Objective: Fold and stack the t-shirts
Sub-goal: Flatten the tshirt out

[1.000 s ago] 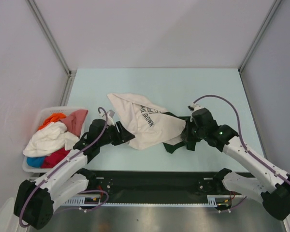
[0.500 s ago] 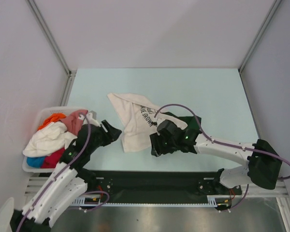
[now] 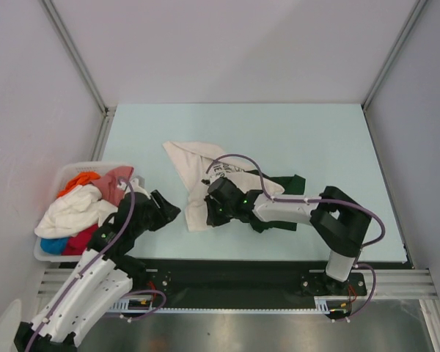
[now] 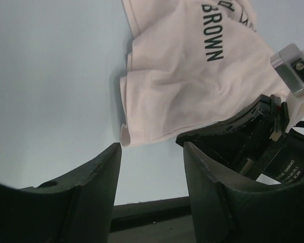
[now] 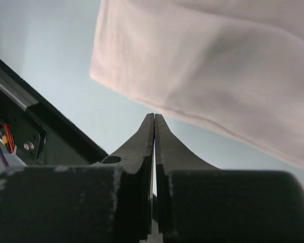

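Note:
A cream-white t-shirt with dark print lies bunched on the pale table, its dark green sleeve spread to the right. My right gripper is at the shirt's near left corner. In the right wrist view its fingers are pressed shut with nothing between them, tips just short of the cream hem. My left gripper is open a little left of the shirt. The left wrist view has bare table between the tips, with the shirt ahead and the right gripper's black body on the right.
A white basket at the table's left edge holds more t-shirts in white, orange, red and blue. The black rail runs along the near edge, close under both grippers. Bare table lies beyond and right of the shirt.
The right arm swept left across the shirt from its right side, and its gripper is now shut and empty. The left gripper drew back left off the shirt's edge.

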You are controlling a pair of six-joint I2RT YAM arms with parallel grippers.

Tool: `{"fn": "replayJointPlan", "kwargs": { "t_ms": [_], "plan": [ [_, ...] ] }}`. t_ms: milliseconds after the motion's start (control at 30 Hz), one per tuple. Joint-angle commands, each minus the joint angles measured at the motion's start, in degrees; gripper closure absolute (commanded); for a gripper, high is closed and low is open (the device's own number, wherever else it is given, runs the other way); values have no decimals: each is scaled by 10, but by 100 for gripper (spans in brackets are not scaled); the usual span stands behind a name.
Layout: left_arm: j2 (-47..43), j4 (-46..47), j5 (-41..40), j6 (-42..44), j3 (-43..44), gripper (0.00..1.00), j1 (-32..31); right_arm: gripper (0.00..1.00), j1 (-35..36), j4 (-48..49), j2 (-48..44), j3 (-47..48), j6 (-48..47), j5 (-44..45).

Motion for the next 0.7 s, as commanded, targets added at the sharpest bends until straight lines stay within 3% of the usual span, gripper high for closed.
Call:
{"fn": "replayJointPlan", "kwargs": {
  "t_ms": [0,333,667],
  "plan": [
    [19,10,31,-32,-37,43,-10,100,3,56,37,48,-1,-20],
    [0,22,27,-112,-114,44,-29,100,3,78,147,102,7,-83],
    [68,89,25,-122,-132,43,-55,98,-37,54,113,110,-8,-101]
  ]
}}
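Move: The cream shirt's near left corner lies about 7 cm to the left of the right hand, 1 cm back and some 4 cm below it. The brown lettering is roughly 18 cm ahead of that hand and 3 cm right, while the green near edge lies 2 cm ahead and 19 cm right, both at table height. From the left hand, the corner is about 5 cm right, 1 cm ahead and 12 cm below. The shirt's near left corner is approached from both sides. The right hand, fingers still shut, slides left about 5 cm while sinking, brings its fingertips down onto the cloth just in from the corner, then eases a little forward. The left hand drops about 9 cm and draws slightly back towards the corner, its fingers tipping down some 15 degrees and staying half open, not touching the cloth. ##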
